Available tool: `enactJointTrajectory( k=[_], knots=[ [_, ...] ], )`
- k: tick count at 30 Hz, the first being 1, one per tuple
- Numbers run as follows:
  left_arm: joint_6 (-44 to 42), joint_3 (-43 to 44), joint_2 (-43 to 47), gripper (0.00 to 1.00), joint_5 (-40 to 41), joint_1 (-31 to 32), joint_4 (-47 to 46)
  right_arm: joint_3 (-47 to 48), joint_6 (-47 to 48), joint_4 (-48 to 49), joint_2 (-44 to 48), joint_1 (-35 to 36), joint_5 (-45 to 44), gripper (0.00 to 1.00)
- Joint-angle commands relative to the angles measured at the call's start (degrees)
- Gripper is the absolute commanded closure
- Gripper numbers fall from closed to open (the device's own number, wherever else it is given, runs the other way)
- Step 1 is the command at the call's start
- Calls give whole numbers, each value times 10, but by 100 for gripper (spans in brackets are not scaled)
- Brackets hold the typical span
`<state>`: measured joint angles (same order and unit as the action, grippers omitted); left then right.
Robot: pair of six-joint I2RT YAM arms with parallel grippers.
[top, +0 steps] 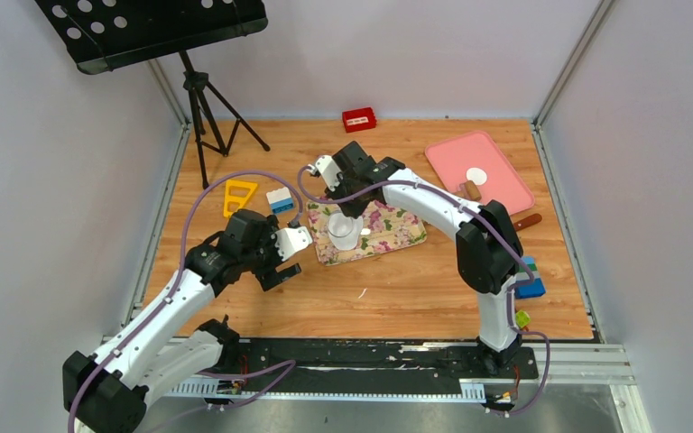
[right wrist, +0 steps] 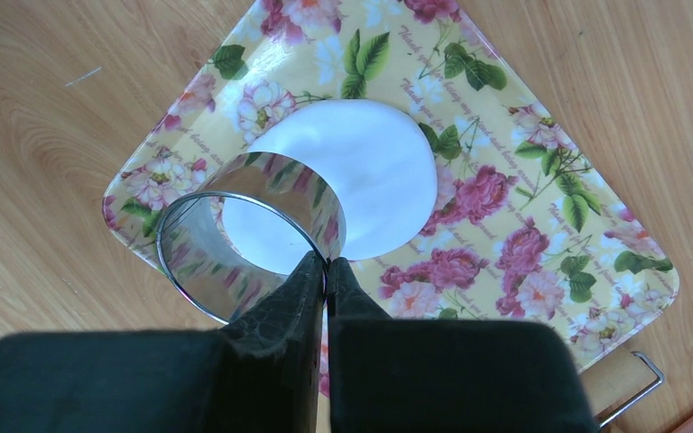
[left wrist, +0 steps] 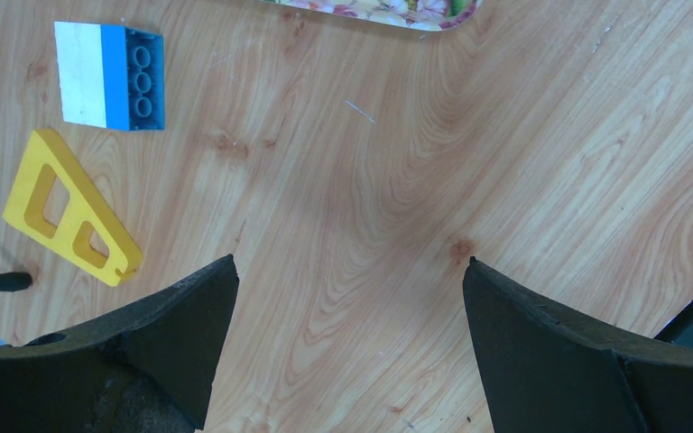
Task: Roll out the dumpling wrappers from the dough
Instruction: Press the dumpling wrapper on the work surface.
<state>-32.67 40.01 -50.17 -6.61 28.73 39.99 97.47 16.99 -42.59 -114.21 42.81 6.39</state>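
The dough lies flattened as a smooth white sheet on the floral tray, left of the table's middle. My right gripper is shut on the wall of the shiny metal ring cutter, one finger inside it and one outside. The cutter stands over the sheet's near-left part, and white dough shows through it. From above, the ring cutter sits under the right gripper. One round dumpling wrapper lies on the pink tray. My left gripper hangs open over bare wood, left of the floral tray.
A white-and-blue block and a yellow triangle lie left of the floral tray. A brown-handled rolling pin lies by the pink tray, partly behind the right arm. A red box sits at the back, a tripod at the back left, and blue blocks at the right.
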Motion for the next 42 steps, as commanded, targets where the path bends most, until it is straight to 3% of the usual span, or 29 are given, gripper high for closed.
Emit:
enactJointTrajectory(
  k=[1, 42],
  knots=[
    [6, -1, 0, 0, -4, -3, -14, 18, -12, 8, -5, -3, 2, 100],
    [7, -3, 3, 0, -6, -4, -15, 21, 7, -23, -78, -21, 23, 98]
  ],
)
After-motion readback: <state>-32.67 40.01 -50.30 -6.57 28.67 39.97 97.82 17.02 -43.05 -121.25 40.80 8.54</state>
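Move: Below the right hand's shut fingers, the dumpling wrapper lies about 9 cm down, its middle some 2 cm back and level sideways. These fingers already hold the steel ring by its rim, the ring's middle 3 cm back, 1 cm left and 2 cm below them. The flowered tray's middle is 1 cm back and 5 cm right, the blue-white block 5 cm ahead and 14 cm left, both about 9 cm down. From the idle left hand the wrapper is some 7 cm ahead, 16 cm right and 10 cm down. Lowering the steel ring onto the wrapper, the right hand first shifts it barely a centimetre to the right and a touch forward, then sinks about 5 cm, easing to a near stop on the way before a last small push down. The wrist tips by some 5 degrees, and the shut fingers keep their pinch on the rim as the ring's lower edge comes down to the dough. ##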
